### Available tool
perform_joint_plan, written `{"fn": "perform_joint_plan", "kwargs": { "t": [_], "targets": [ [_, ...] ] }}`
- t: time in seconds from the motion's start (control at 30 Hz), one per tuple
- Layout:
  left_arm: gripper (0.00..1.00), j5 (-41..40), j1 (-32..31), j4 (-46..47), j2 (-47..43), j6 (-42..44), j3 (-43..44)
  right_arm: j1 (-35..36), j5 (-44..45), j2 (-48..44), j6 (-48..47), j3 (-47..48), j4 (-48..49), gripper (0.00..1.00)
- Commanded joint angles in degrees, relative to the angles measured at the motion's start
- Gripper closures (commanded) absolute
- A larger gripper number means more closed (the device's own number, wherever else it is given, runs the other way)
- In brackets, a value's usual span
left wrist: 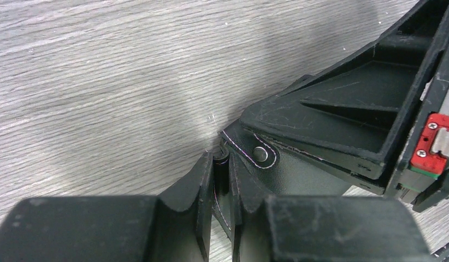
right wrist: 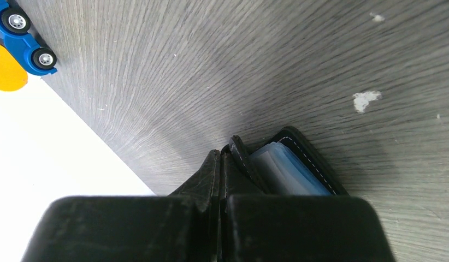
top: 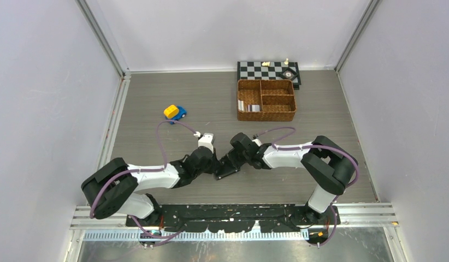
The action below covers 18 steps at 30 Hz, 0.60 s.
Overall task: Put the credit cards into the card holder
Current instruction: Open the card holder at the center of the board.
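The card holder (left wrist: 299, 169), a black leather wallet with a snap tab (left wrist: 260, 154) (top: 229, 171), lies on the table between my two arms. My left gripper (left wrist: 223, 183) is shut on a thin black flap at the wallet's edge. In the right wrist view the wallet gapes open, showing pale blue sleeves (right wrist: 282, 174). My right gripper (right wrist: 219, 166) is shut on the thin edge of the wallet's near cover, which runs in between its fingers. The credit cards (top: 248, 106) stand in the left compartment of the wicker basket, far from both grippers.
The brown wicker basket (top: 266, 115) sits at the back right, with a chessboard (top: 266, 70) holding a few pieces behind it. A blue and yellow toy car (top: 175, 112) stands at the back left, also in the right wrist view (right wrist: 25, 43). Walls close in both sides.
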Motion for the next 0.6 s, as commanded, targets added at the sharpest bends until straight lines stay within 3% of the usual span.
{"fn": "perform_joint_plan", "kwargs": {
  "t": [0.0, 0.23, 0.43, 0.57],
  "targets": [
    [0.94, 9.0, -3.9, -8.3, 3.9, 0.9, -2.0, 0.3, 5.7, -1.3, 2.2, 3.5, 2.3, 1.0],
    [1.0, 0.5, -3.7, -19.9, 2.1, -1.9, 2.1, 0.3, 8.1, -6.5, -7.4, 0.0, 0.7, 0.99],
    [1.0, -0.1, -3.7, -21.4, 2.0, -3.7, 2.9, 0.3, 8.1, -16.1, -17.9, -4.4, -3.8, 0.84],
    [1.0, 0.6, -3.7, -21.0, 3.0, -3.6, 3.3, 0.3, 6.3, -21.1, -21.5, -9.1, 1.0, 0.73]
  ]
}}
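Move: The card holder, still in the left fingers by its far left corner, has its middle roughly 3 cm back, 4 cm to the right and 1 cm below the left hand. From the right hand, shut at the strap, that middle lies some 2 cm back, 3 cm right and 1 cm down. The toy car stands about 19 cm ahead and 18 cm left of the right hand, the wicker basket about 24 cm ahead and 16 cm right. Up and to the right, away from the card holder, the right hand pulls off: after barely stirring, it climbs about 5 cm and goes over 3 cm right, drawing slightly back, its tips swinging up some 15 degrees. Its fingers part a little and come free of the holder by the strap. The left hand keeps its pinch on the corner, shifting only about a centimetre back and right. ##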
